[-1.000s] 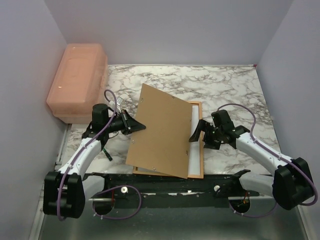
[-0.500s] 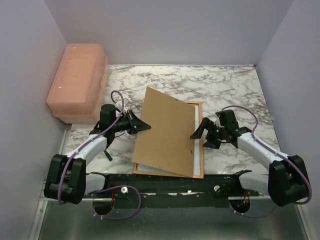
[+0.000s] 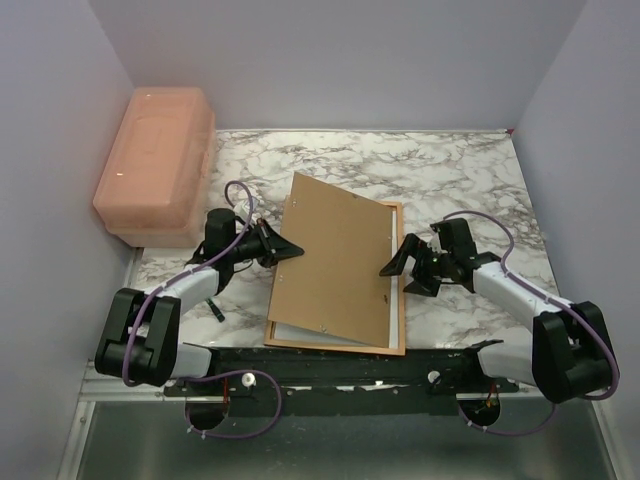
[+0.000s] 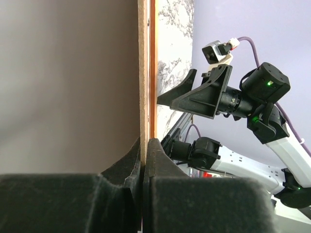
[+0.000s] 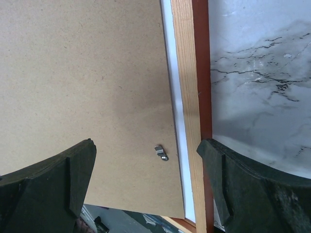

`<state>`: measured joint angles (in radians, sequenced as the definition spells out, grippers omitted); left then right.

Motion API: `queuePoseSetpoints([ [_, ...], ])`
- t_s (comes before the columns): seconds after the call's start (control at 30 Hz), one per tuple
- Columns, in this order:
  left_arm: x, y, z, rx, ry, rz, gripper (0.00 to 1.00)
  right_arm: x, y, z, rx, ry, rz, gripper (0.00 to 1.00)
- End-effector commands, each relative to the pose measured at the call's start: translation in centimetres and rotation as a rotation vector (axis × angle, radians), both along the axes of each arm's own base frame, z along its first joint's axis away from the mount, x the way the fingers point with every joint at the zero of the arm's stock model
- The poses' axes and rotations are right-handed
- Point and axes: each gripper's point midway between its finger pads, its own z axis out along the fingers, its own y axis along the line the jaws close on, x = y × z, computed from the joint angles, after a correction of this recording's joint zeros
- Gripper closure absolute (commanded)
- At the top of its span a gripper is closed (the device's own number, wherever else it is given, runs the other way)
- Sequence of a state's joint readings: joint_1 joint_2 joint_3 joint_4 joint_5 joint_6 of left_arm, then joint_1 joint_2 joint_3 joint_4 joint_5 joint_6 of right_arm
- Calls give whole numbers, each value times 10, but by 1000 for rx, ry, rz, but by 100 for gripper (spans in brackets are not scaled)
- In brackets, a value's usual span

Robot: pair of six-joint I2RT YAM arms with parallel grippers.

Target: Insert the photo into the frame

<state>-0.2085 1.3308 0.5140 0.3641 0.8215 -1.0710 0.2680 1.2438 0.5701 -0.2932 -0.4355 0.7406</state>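
The frame (image 3: pixel 399 300) lies back-up on the marble, its light wood rail (image 5: pixel 187 97) edged in red-orange. Inside it a white strip shows, the photo's (image 5: pixel 176 121) plain back; its picture side is hidden. A brown backing board (image 3: pixel 335 265) sits skewed over the frame, covering most of it. My left gripper (image 3: pixel 289 250) is shut on the board's left edge, and the board's thin edge (image 4: pixel 142 73) stands between the closed fingers (image 4: pixel 155 160). My right gripper (image 3: pixel 400 278) hangs open over the frame's right rail, one finger over the board (image 5: pixel 87 97), the other over the marble; the jaws (image 5: pixel 146 145) hold nothing.
A pink plastic box (image 3: pixel 155 165) stands at the back left. The marble tabletop (image 3: pixel 450 170) runs to grey walls at the back and sides. A black rail (image 3: pixel 340 365) crosses the near edge by the arm bases. A small metal clip (image 5: pixel 162 152) sits on the board.
The left gripper has carried the board rightward and down, so it covers the frame more squarely and its tilt is smaller. The right gripper has hardly shifted and stays open.
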Motion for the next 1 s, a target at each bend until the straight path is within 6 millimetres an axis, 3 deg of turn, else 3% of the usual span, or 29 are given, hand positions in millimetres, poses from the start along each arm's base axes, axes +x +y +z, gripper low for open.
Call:
queuePoseSetpoints([
  [0.0, 9, -8, 8, -30, -63, 5, 100, -3, 2, -5, 16, 12, 13, 0],
  [0.27, 4, -22, -3, -29, -52, -28, 100, -4, 3, -10, 21, 26, 18, 0],
  [0.53, -4, -21, -22, 45, -39, -40, 99, -4, 2, -15, 6, 33, 22, 0],
  [0.63, -5, -19, -27, 101, -42, -51, 83, -4, 1, -16, 3, 33, 22, 0],
  [0.8, -4, -10, -37, 253, -37, -47, 46, -2, 3, -14, 4, 24, 39, 0],
  [0.87, -3, -5, -40, 312, -42, -40, 38, 0, 3, -14, 4, 21, 46, 0],
  [0.97, -4, 1, -44, 377, -38, -36, 33, 1, 4, -14, 7, 22, 54, 0],
])
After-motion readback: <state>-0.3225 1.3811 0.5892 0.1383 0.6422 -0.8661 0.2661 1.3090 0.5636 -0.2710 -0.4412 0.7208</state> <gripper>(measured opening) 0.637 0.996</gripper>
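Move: My left hand holds the brown backboard by its left edge, with the board's middle some 9 cm to the right, 2 cm nearer and a few cm below. The frame it is going into has its middle about 9 cm right, 5 cm nearer and 8 cm below. A green marker lies about 17 cm left and 13 cm nearer. From my open right hand, the frame's middle is about 13 cm left, 1 cm ahead and 3 cm below. I carry the backboard's left edge about 2 cm to the right while easing it down towards the frame. Then my left hand sinks faster, about 4 cm in all, rolling its left side up a little over 10 degrees as its fingers open past half and let go. My right hand, kept wide open, sinks about 1.5 cm, one fingertip close against the outer side of the frame's right rail. ##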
